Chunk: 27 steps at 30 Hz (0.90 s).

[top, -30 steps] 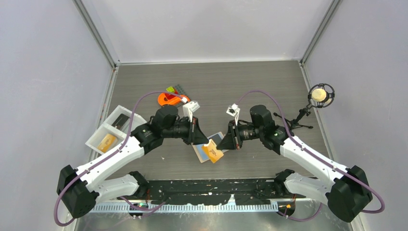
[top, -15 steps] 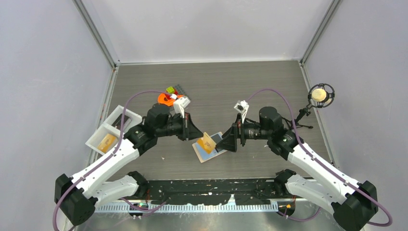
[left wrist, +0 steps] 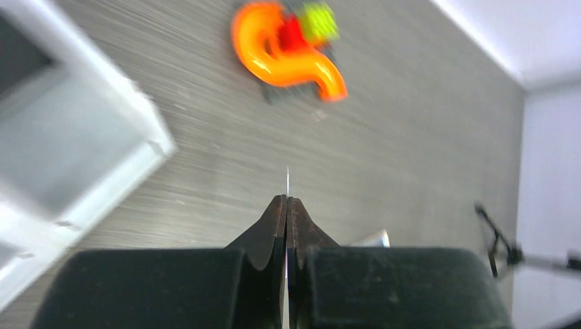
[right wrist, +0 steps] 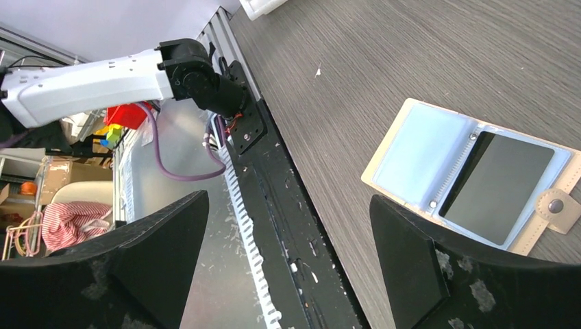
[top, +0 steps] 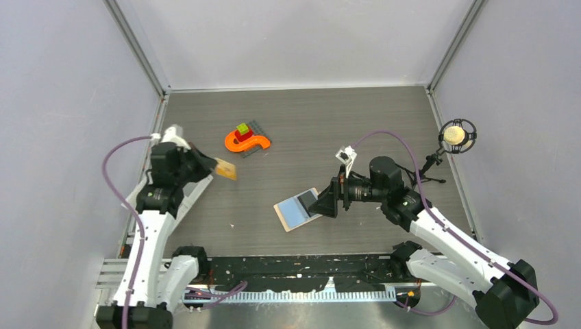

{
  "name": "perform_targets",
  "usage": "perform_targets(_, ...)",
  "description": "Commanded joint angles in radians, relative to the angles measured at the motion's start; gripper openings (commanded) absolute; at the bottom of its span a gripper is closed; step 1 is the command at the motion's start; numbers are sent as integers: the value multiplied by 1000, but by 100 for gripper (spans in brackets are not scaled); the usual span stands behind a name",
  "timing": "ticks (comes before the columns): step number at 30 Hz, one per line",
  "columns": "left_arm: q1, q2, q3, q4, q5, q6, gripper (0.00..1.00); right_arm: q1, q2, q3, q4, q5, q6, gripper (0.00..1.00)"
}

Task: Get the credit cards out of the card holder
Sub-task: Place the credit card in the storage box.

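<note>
The card holder lies open on the table, pale blue faces up. It also shows in the right wrist view. A dark card sits in its right pocket, beside the snap tab. My left gripper is shut on the orange-yellow card and holds it in the air at the left, above the tray's edge. In the left wrist view the card shows edge-on between the closed jaws. My right gripper is open and empty just right of the holder.
An orange S-shaped toy with small blocks lies at the back left and also shows in the left wrist view. A white tray sits at the left, mostly under my left arm. A microphone on a stand is at the right.
My left arm has swung from the card holder far to the left, carrying the orange-yellow card out of it. My right gripper stays open beside the holder.
</note>
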Motion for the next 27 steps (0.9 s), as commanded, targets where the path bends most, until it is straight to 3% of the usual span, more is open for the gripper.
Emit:
perform_targets(1,203,-54,52,-23,-76,1,0,-3,15,-17,115,-33,42,95)
perform_targets(14,587,-105,-20,81,-258,118,0,-4,37,-16,114,-73,36,95)
perform_targets(22,779,-72,-49,48,-221,104,0,-3,37,-19,97,-80,24,95)
perform_targets(27,826,-3,-70,63,-177,84,0,-3,43,-2,58,-85,11,95)
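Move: The left hand still holds the yellow credit card; the storage box's near compartment lies about 26 cm to its left, 5 cm back and 18 cm below. The box's far compartment is some 18 cm left and 5 cm ahead, the orange toy about 18 cm straight ahead, and the card holder 19 cm right and 6 cm back. From the right hand, that near compartment is about 49 cm left and 7 cm ahead. The left hand swings the held card about 24 cm left, then also back, over the box, turning some 50 degrees counter-clockwise. ##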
